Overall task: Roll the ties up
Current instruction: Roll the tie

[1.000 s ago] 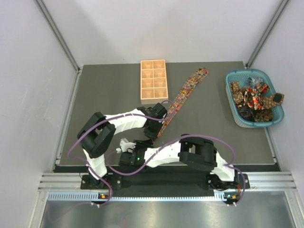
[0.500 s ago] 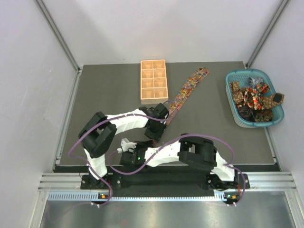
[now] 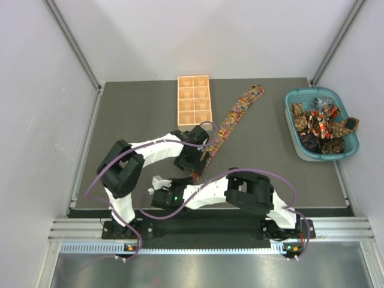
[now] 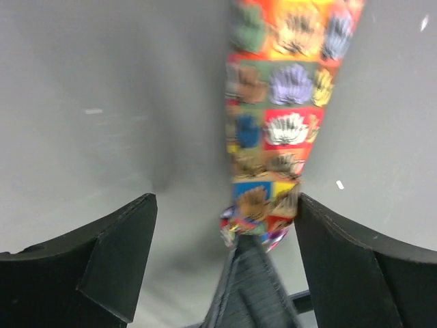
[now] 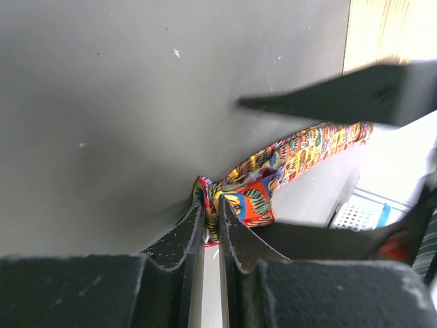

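Note:
One tie [image 3: 231, 120] with a bright multicoloured print lies slanted on the dark mat, its wide pointed end far right. Its narrow near end [image 5: 249, 188] is folded over. My right gripper [image 5: 210, 205] is shut on that folded end, and its ribbed fingers [image 4: 254, 287] show low in the left wrist view. My left gripper [image 4: 224, 205] hangs open over the same end, one finger on each side, gripping nothing. The tie [image 4: 283, 102] runs away up that view. In the top view the left gripper [image 3: 193, 158] sits just above the tie's near end. More ties [image 3: 321, 123] lie heaped in the basket.
A tan wooden compartment tray [image 3: 194, 102] stands at the back, just left of the tie. A teal basket [image 3: 294, 96] sits at the right edge of the mat. The left arm's finger [image 5: 341, 96] crosses the top of the right wrist view.
My left gripper has opened off the tie and shifted slightly left and farther back. My right gripper has closed on the folded near end.

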You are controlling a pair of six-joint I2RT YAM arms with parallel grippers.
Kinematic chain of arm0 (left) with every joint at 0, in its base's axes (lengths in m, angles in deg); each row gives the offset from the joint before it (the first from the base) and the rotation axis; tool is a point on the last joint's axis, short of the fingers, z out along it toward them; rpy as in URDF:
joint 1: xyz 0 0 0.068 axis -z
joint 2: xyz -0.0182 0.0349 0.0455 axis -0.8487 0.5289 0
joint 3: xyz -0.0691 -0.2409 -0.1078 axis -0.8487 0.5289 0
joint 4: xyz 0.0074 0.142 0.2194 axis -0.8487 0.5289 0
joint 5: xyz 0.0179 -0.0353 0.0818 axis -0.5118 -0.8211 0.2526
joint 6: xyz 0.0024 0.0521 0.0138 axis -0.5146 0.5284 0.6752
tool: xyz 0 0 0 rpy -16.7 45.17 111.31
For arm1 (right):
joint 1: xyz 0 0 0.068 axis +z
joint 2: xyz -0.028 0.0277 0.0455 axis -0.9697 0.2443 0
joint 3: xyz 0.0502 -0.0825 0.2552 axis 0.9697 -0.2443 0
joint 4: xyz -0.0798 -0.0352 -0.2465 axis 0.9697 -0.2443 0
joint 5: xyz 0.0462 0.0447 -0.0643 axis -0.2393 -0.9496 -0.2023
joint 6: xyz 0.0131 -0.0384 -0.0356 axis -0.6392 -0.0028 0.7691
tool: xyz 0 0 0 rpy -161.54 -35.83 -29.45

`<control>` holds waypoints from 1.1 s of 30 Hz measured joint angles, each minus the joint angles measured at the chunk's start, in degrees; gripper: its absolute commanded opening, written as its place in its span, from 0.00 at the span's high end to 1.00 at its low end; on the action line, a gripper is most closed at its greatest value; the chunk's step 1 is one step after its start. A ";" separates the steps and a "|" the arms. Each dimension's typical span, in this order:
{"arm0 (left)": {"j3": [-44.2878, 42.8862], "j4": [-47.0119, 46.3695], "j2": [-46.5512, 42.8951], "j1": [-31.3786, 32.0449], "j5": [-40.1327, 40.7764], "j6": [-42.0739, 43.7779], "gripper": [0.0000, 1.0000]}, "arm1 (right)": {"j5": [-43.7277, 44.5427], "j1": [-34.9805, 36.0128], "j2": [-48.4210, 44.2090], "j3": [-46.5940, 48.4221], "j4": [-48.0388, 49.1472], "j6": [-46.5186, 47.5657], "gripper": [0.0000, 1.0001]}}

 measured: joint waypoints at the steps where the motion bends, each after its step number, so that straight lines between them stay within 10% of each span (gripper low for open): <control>1: 0.00 0.02 -0.57 -0.76 -0.04 -0.11 0.14 | -0.09 -0.02 0.00 0.00 -0.02 0.13 1.00; 18: 18.51 -18.67 -28.35 -25.86 -19.04 -10.58 0.10 | -8.37 -2.34 -3.08 -0.20 -0.33 1.01 1.00; 33: 32.70 -29.33 -31.95 -41.31 -31.15 -18.03 0.10 | -34.42 -13.79 -15.67 -5.25 2.56 -2.80 1.00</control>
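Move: Between the left hand's open fingers, the tie's folded end lies about 2 cm back of its hand point, neither left nor right, at the same height. The right hand already pinches that end, right at its own fingertips. From the right hand, the tie's far end is roughly 36 cm ahead and 25 cm to the right, a centimetre or so lower; the wooden tray's middle stands about 29 cm straight ahead, about a centimetre higher. Leaving the tie end to the right hand, the left hand pulls up about 11 cm and a little forward, then swings some 12 cm left while sinking 4 cm, fingers kept wide open, turning counter-clockwise and tilting to point down to the right. The right hand first stays put, still pinching the folded end, then tips its fingers about 30 degrees steeper, rolls left side up and rises 2–3 cm, easing forward. ##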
